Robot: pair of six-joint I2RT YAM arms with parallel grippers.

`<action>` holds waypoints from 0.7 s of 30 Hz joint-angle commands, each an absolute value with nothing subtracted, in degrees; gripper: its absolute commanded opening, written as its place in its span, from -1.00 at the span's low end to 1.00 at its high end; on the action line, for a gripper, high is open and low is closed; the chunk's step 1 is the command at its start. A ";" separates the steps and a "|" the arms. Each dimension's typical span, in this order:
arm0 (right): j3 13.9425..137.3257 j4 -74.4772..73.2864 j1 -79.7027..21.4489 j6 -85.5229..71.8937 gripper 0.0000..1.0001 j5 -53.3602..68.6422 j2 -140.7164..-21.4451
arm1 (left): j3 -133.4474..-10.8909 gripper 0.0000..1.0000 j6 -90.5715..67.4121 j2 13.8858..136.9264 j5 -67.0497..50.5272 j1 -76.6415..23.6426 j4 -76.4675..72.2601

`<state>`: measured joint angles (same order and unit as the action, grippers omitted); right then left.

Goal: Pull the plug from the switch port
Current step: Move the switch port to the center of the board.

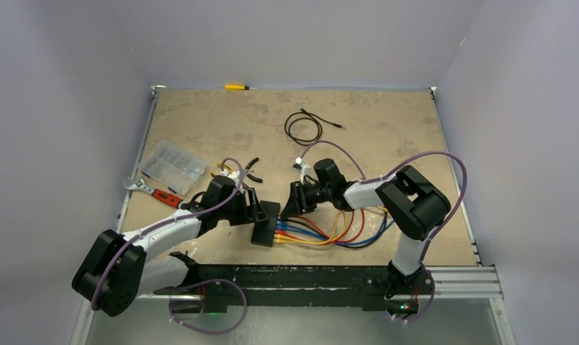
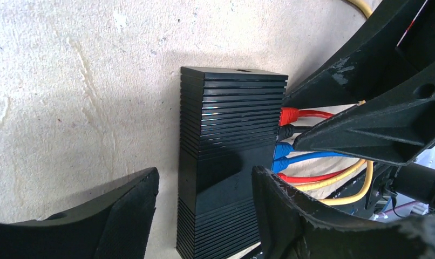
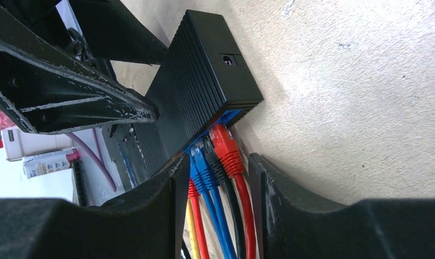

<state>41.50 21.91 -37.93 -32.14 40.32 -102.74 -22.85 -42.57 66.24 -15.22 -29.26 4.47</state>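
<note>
The switch [image 1: 265, 224] [image 2: 231, 135] [image 3: 204, 70] is a flat, ribbed black box lying mid-table. Red, black, blue and yellow cables run from its right face. My left gripper [image 1: 260, 208] [image 2: 204, 178] is at the left edge of the switch's far half, open, with bare table showing between its left finger [image 2: 123, 216] and the box. My right gripper [image 1: 288, 207] [image 3: 219, 162] is open around the row of plugs. The end red plug [image 3: 226, 148] [image 2: 289, 115], a black plug [image 3: 215, 164] and two blue plugs [image 3: 202, 162] sit between its fingers, with a slim gap beside the red one.
A clear compartment box [image 1: 173, 166] and a red-handled wrench [image 1: 154, 192] lie at the left. A coiled black cable [image 1: 304, 128] lies behind the grippers, and a yellow screwdriver [image 1: 236, 87] by the back wall. The cable loops [image 1: 344, 233] spread right of the switch.
</note>
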 commanded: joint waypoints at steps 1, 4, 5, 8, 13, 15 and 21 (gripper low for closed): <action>43.49 23.18 -38.28 -31.65 -0.08 40.91 -103.82 | -21.91 0.21 -42.80 67.24 -16.48 -28.83 1.47; 43.76 23.12 -38.26 -31.49 -0.12 40.87 -104.21 | -21.88 0.10 -42.85 67.39 -16.10 -28.86 1.57; 43.83 23.07 -38.25 -31.40 -0.12 40.83 -104.30 | -21.88 0.04 -42.83 67.45 -16.01 -28.84 1.65; 44.82 21.04 -38.36 -30.36 -0.10 38.97 -104.58 | -21.92 -0.06 -42.81 67.75 -15.66 -28.88 1.85; 46.63 18.04 -38.34 -28.19 -0.05 37.73 -104.78 | -21.72 -0.19 -42.50 68.76 -15.35 -28.88 1.99; 46.81 18.10 -38.32 -28.13 -0.06 38.25 -105.38 | -21.77 -0.29 -42.52 68.94 -15.16 -28.85 2.07; 46.50 19.01 -38.36 -28.39 -0.12 38.71 -107.13 | -22.01 -0.43 -42.44 69.30 -14.59 -28.86 2.36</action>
<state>45.78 19.49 -38.15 -29.91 39.42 -105.45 -22.57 -42.87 68.18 -16.08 -29.08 1.80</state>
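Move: The switch port's middle lies about 3 cm to the right of the left hand, some 2 cm back and 2 cm below it. From the right hand it is roughly 5 cm to the left, 2 cm back and 1 cm lower. The foremost red plug is about 1 cm left of the right hand, level with it and 1 cm down; the blue plugs sit about 2 cm back and 1 cm left of that hand. The pliers lie 11 cm ahead and 6 cm left of the left hand. Hold the left gripper nearly in place at the switch port's left long edge, one finger outside that edge and the other over the top, and narrow its fingers from about two thirds to one third open. Meanwhile ease the right gripper about 1.5 cm forward and 1 cm left along the port side, its half-open fingers staying astride the red plug. ##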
